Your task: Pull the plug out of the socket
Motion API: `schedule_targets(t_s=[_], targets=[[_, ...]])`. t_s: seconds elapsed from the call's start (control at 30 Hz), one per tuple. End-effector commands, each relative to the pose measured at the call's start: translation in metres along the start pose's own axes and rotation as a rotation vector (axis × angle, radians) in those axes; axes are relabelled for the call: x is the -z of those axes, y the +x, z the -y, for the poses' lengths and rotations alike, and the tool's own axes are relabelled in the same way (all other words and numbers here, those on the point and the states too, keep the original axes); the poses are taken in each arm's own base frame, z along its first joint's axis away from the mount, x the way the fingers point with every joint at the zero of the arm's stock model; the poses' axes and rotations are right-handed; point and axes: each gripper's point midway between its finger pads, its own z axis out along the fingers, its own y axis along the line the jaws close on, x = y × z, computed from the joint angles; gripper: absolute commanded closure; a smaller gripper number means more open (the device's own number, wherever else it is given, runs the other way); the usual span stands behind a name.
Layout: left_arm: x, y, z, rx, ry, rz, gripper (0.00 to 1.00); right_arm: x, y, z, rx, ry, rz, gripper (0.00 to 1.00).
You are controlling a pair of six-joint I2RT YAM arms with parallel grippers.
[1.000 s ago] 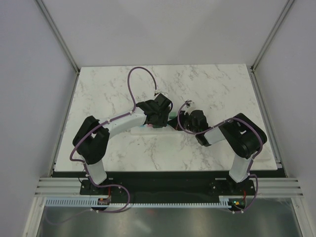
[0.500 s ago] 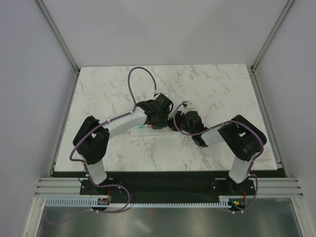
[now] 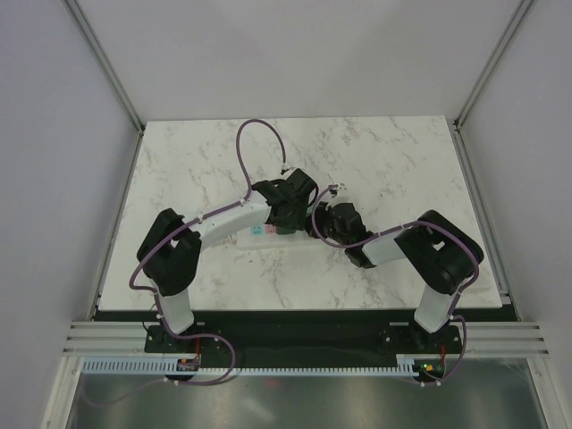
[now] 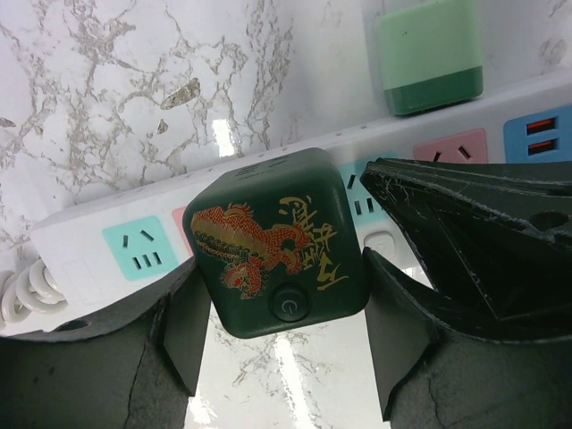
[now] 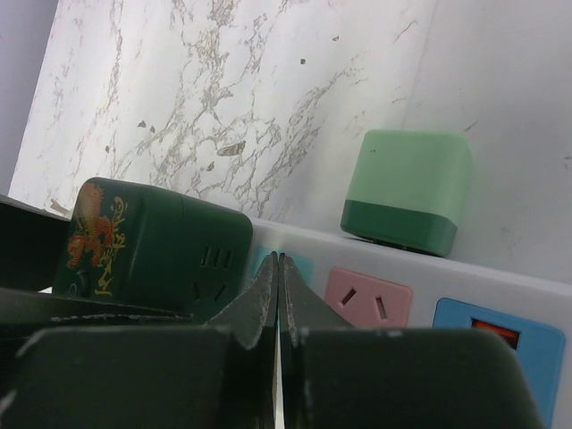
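Observation:
The plug (image 4: 277,250) is a dark green cube with an orange-yellow dragon mark. It sits on the socket (image 4: 89,241), a long white power strip with pastel outlets. My left gripper (image 4: 286,335) straddles the plug, with a pad pressed against each side. In the right wrist view the plug (image 5: 152,246) is at the left on the strip (image 5: 536,295). My right gripper (image 5: 279,268) is shut and empty, its tips on the teal outlet just right of the plug. From above, both grippers (image 3: 290,210) (image 3: 323,222) meet over the strip (image 3: 257,232) and hide the plug.
A smaller bright-green block (image 4: 429,54) stands just behind the strip, also seen in the right wrist view (image 5: 407,192). The strip's coiled cord stub (image 4: 16,299) is at its left end. Marble table (image 3: 402,161) stretches all round.
My right gripper has barely moved, and its tips still sit on the strip beside the plug. The left gripper has shifted slightly right and further from the arm bases.

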Motion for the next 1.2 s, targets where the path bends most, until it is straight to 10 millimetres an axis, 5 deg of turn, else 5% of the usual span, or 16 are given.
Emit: schedule_targets(t_s=[0.0,0.3,0.5,0.6,0.63,0.73,0.83,0.97,1.17], targets=[[0.039,-0.052,0.020,0.134,0.121,0.166,0.98,0.008,0.045,0.055,0.045,0.203,-0.139,1.00],[0.060,-0.055,0.013,0.211,0.214,0.297,0.98,0.005,0.044,0.056,0.050,0.199,-0.135,1.00],[0.063,-0.041,-0.012,0.231,0.119,0.286,0.98,0.004,0.043,0.055,0.056,0.195,-0.131,1.00],[0.072,-0.035,-0.041,0.283,0.088,0.304,0.98,0.004,0.042,0.054,0.057,0.190,-0.127,1.00],[0.067,-0.019,-0.043,0.298,0.129,0.250,0.98,0.004,0.041,0.053,0.060,0.187,-0.126,1.00],[0.073,-0.017,-0.088,0.479,0.237,0.239,0.98,0.003,0.039,0.048,0.060,0.163,-0.119,1.00],[0.100,-0.020,-0.119,0.551,0.276,0.361,0.98,0.002,0.040,0.041,0.053,0.125,-0.124,1.00],[0.119,-0.024,-0.177,0.693,0.215,0.457,0.98,0.002,0.040,0.040,0.048,0.118,-0.122,1.00],[0.114,-0.024,-0.251,0.905,-0.043,0.510,0.98,0.003,0.036,0.035,0.046,0.091,-0.104,1.00]])
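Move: The dark green plug is already between the left gripper's pads, with its yellow socket about 3 cm below the hand. From the plug, the light-green block stands some 7 cm to the right and 4 cm farther out, and the power strip's corded end is about 12 cm to the left, level with it. From the shut right gripper, the plug lies about 5 cm to the left, level fore and aft, its middle about 1 cm higher. Keep the left gripper's hold on the plug and pull it some 6 cm straight up out of the yellow socket, tipping its left side down a little. Then sweep about 23 cm left, past the corded end and out over bare table, still climbing and swinging counter-clockwise. Hold the shut right gripper still, its tips at the teal socket. ##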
